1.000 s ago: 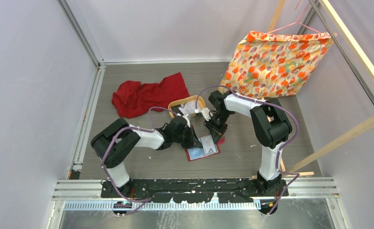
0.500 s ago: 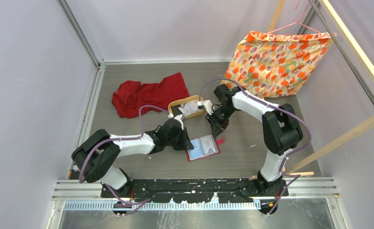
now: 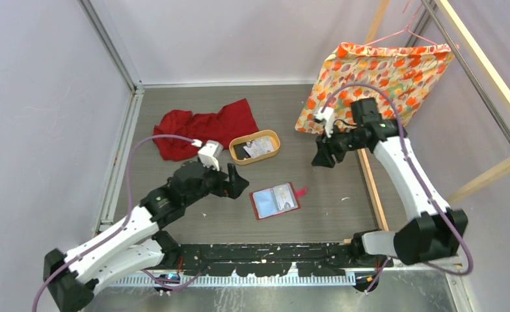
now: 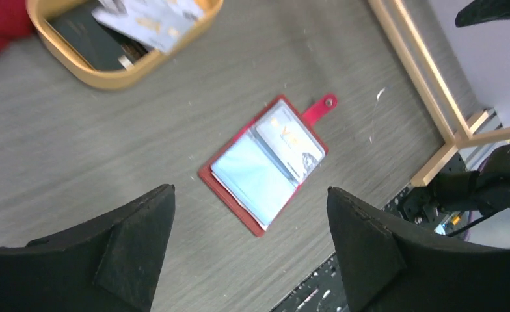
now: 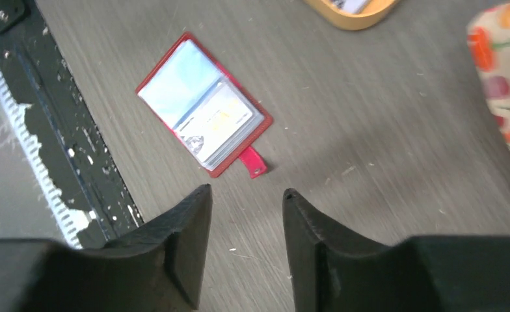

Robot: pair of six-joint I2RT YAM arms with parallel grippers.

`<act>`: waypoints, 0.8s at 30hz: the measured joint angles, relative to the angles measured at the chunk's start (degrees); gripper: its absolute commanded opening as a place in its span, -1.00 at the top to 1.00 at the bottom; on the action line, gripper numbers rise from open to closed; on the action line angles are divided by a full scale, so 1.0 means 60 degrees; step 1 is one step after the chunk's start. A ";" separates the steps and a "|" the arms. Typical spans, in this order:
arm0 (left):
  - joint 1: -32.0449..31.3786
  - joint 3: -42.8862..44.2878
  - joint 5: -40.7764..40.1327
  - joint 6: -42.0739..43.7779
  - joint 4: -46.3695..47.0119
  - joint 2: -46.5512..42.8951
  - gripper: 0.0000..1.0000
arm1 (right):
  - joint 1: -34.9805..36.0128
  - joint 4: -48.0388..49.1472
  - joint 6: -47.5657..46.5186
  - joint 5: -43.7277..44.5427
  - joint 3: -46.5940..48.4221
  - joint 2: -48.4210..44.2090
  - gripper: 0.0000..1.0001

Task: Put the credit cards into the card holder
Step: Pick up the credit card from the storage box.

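Observation:
The card holder lies open on the grey floor, its snap tab pointing right. Its right clear pocket holds a pale card; the left pocket looks plain blue. Several more credit cards lie loose in the oval tan tray. My left gripper hovers open and empty to the left of the holder. My right gripper hangs to the upper right of the holder, jaws parted more narrowly, with nothing between them.
A crumpled red cloth lies behind the tray on the left. A floral cloth hangs on a hanger at the back right. A wooden bar runs along the floor on the right. The black base rail borders the near edge.
Both arms have drawn back from the card holder, the left to the left and the right toward the back right. Both grippers have gone from shut to open.

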 measured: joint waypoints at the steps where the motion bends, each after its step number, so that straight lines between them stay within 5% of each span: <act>1: 0.0091 0.0084 -0.0117 0.0157 -0.0233 -0.0517 -0.99 | -0.0273 0.0095 0.0047 -0.0087 -0.0058 -0.0426 -0.32; 4: 0.0375 0.0295 -0.0189 0.0535 -0.0761 -0.1614 -1.00 | -0.0637 0.0401 0.0335 -0.0138 -0.0350 -0.1519 -0.74; 10: 0.0780 0.1843 0.0299 0.0998 -0.2244 -0.1687 -1.00 | -0.0627 -0.0004 0.0503 0.0186 -0.0135 -0.2317 -0.99; 16: 0.0962 0.3479 0.1100 0.1639 -0.3118 -0.0696 -0.99 | -0.0627 -0.0780 0.0707 0.0237 0.1009 -0.2361 -1.00; 24: 0.1351 0.3555 0.2000 0.2193 -0.3486 0.0084 -1.00 | -0.0627 -0.1111 0.0849 -0.0889 0.0965 -0.2433 -1.00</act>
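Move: Ahead of the left hand by about 16 cm and 6 cm to its right, some 15 cm lower, lie the credit cards in the storage box. The red cloth is about 22 cm ahead and 10 cm left of this hand; the open card holder, already holding a card, is 1 cm back and 13 cm right. From the right hand, the credit cards lie about 11 cm ahead, 18 cm left and 17 cm down; the holder is 7 cm back and 11 cm left. Rising clear of the card holder, both empty hands climb about 9 cm and open their fingers fully. The left first goes up nearly 12 cm while drifting slightly left, then sinks back a little; the right also draws back about 4 cm, its fingertips swinging some 10 degrees up and forward. Neither touches anything. ##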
